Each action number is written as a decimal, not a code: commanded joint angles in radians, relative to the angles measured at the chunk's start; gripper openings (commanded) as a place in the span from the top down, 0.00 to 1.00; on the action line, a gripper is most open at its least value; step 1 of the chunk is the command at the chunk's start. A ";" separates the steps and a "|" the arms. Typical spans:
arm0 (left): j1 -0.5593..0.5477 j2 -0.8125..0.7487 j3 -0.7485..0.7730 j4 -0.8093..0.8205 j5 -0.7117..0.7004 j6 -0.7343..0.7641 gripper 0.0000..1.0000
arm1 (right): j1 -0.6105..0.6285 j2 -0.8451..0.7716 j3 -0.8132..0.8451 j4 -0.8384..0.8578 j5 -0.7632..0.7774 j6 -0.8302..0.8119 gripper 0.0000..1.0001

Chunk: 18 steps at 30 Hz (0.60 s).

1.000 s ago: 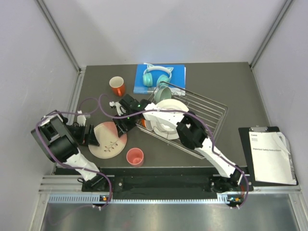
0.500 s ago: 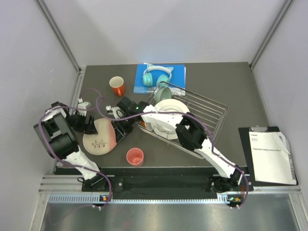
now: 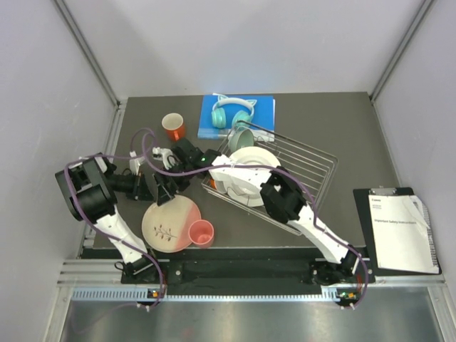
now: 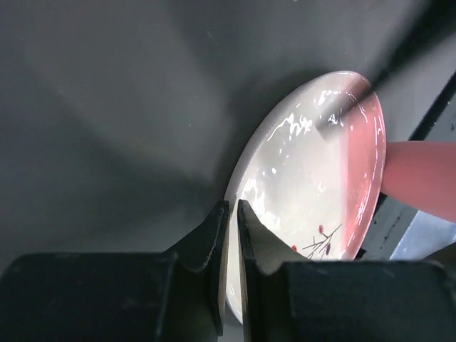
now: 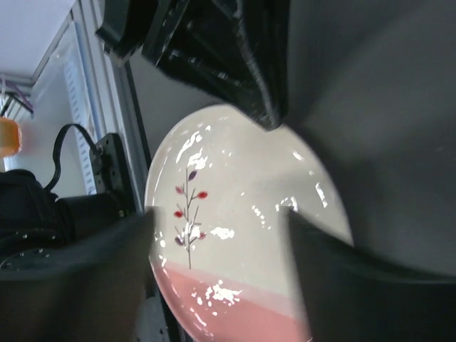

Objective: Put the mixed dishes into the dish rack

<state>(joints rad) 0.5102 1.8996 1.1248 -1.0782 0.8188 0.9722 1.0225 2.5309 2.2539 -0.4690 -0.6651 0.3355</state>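
Note:
The large pink-and-cream plate lies near the table's front, and its far rim is beside the jaws of my shut, empty left gripper. A coral pink cup stands against the plate's right rim. My right gripper hovers just beyond the plate with its fingers wide apart, holding nothing. The dish rack holds white plates and a mint green bowl. An orange cup stands at the back left.
Teal cat-ear headphones lie on a blue book behind the rack. A clipboard with paper sits at the right, off the mat. The right arm reaches across the rack's near left corner.
The left gripper has shut beside the plate's rim. The plate has shifted toward the front and right and now meets the coral pink cup. The right gripper stayed beside it.

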 commanded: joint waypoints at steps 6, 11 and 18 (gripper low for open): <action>0.019 -0.037 0.055 -0.100 0.008 0.028 0.54 | -0.006 -0.082 0.016 -0.011 0.171 -0.136 0.00; 0.074 -0.053 0.154 -0.167 -0.015 0.062 0.27 | -0.004 -0.135 -0.062 -0.072 0.262 -0.232 0.00; 0.073 -0.080 0.095 -0.178 -0.102 0.115 0.25 | -0.004 -0.081 -0.062 -0.204 0.305 -0.316 0.00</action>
<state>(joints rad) 0.5869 1.8538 1.2533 -1.1927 0.7536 1.0245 1.0164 2.4882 2.1921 -0.6010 -0.3981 0.0967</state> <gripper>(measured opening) 0.754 0.995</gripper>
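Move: The plate's middle lies about 8 cm back and 7 cm to the right of my left hand, whose nearly shut fingertips are at its forward-left rim. From my right hand, held above the plate, its middle is some 5 cm back, 2 cm right and 7 cm down. The pink cup stands about 8 cm back and 12 cm right of my right hand; the rack's nearest corner is some 7 cm ahead and 12 cm right of it. I open my left hand at the plate's rim, letting the rim go, and after a brief pause draw that hand about 4 cm left and 3 cm up, clear of the plate. Meanwhile my right hand spreads its fingers fully and goes right, down and forward, about 4 cm each way, rolling some 20 degrees, so that the fingers come to straddle the plate's forward rim from above. ##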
